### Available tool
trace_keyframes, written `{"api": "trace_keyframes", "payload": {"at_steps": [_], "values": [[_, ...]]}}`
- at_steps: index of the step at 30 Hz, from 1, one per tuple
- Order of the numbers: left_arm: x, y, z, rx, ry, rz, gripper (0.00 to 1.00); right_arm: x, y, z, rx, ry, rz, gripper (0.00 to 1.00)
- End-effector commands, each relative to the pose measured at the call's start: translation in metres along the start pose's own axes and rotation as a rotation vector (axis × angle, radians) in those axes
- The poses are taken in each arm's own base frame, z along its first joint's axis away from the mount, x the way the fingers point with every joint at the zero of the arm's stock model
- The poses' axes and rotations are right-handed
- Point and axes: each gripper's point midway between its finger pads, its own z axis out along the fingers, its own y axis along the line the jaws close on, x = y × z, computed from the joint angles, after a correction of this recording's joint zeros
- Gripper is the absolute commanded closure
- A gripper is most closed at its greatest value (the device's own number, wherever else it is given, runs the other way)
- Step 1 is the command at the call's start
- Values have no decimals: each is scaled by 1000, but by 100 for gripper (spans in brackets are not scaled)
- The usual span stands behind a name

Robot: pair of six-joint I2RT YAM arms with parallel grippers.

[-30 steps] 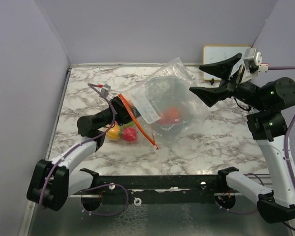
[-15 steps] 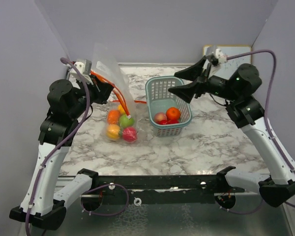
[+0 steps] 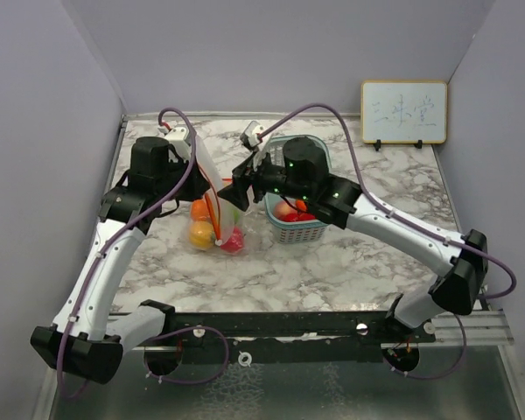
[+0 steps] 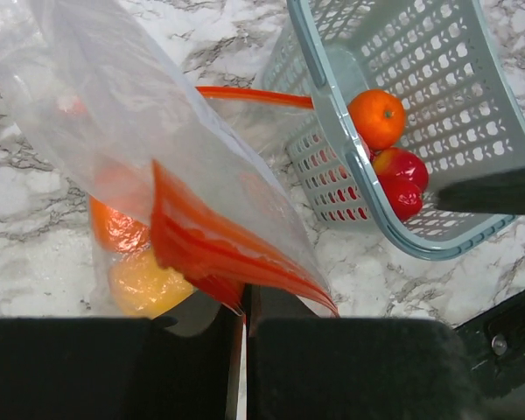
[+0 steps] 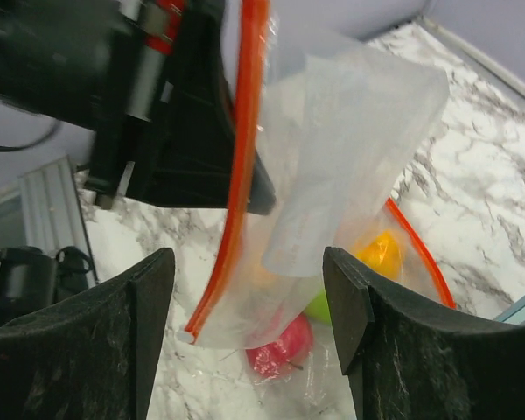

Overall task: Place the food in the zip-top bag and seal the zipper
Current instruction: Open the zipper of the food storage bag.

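The clear zip-top bag [image 3: 219, 229] hangs at the table's left with its mouth lifted. My left gripper [image 3: 198, 175] is shut on the zipper [image 4: 227, 262], the red-orange strip caught between its fingertips [image 4: 243, 315]. Food in the bag: an orange fruit [image 4: 114, 229], a yellow one [image 4: 144, 284], a red one [image 5: 280, 346] and a green one [image 5: 319, 306]. My right gripper [image 5: 249, 297] is open and straddles the bag's hanging edge. The zipper strip [image 5: 236, 175] runs down between its fingers without touching either pad. More food, an orange fruit [image 4: 376, 118] and a red one [image 4: 401, 171], lies in the teal basket [image 4: 332, 131].
The teal mesh basket [image 3: 308, 232] stands just right of the bag, partly under my right forearm. A small whiteboard [image 3: 403, 111] leans on the back wall at the right. Walls close in the table at left, back and right.
The bag went from draped over the basket to hanging at the left from my raised left gripper. My right arm swung from the back right to the bag, its jaws narrowing somewhat.
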Motion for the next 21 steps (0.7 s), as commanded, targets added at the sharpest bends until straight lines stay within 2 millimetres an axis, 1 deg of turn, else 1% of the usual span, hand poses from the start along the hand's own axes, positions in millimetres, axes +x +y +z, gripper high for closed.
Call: {"api": "trace_keyframes", "payload": {"at_steps": [1,5,9,12,16,21], "values": [[-13,-11,-13,44,-47,33,100,-6,-28,19,156,-39,0,32],[-10,-10,-9,47,-39,30,100,7,-21,33,146,-7,3,32],[-14,-13,-5,61,-45,29,100,15,-16,41,129,3,16,32],[-16,-12,-3,58,-45,30,100,20,-10,44,102,14,23,32],[-16,-10,1,52,-44,31,100,20,0,41,83,15,20,32],[-20,-12,4,61,-48,31,100,34,-5,47,119,62,21,32]]}}
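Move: The bag's orange zipper edge hangs about 5 cm to the right hand's left, 1 cm back and some 4 cm below. The bagged fruit lies about 6 cm left and 2 cm ahead of the right hand, the basket some 14 cm right and 8 cm ahead, both roughly 24 cm below. From the left hand, which already pinches the bag, the hanging edge is about 3 cm back, 2 cm right and 4 cm down. The right hand sinks about 5 cm and eases 3 cm left towards the hanging zipper edge, fingers staying open. ##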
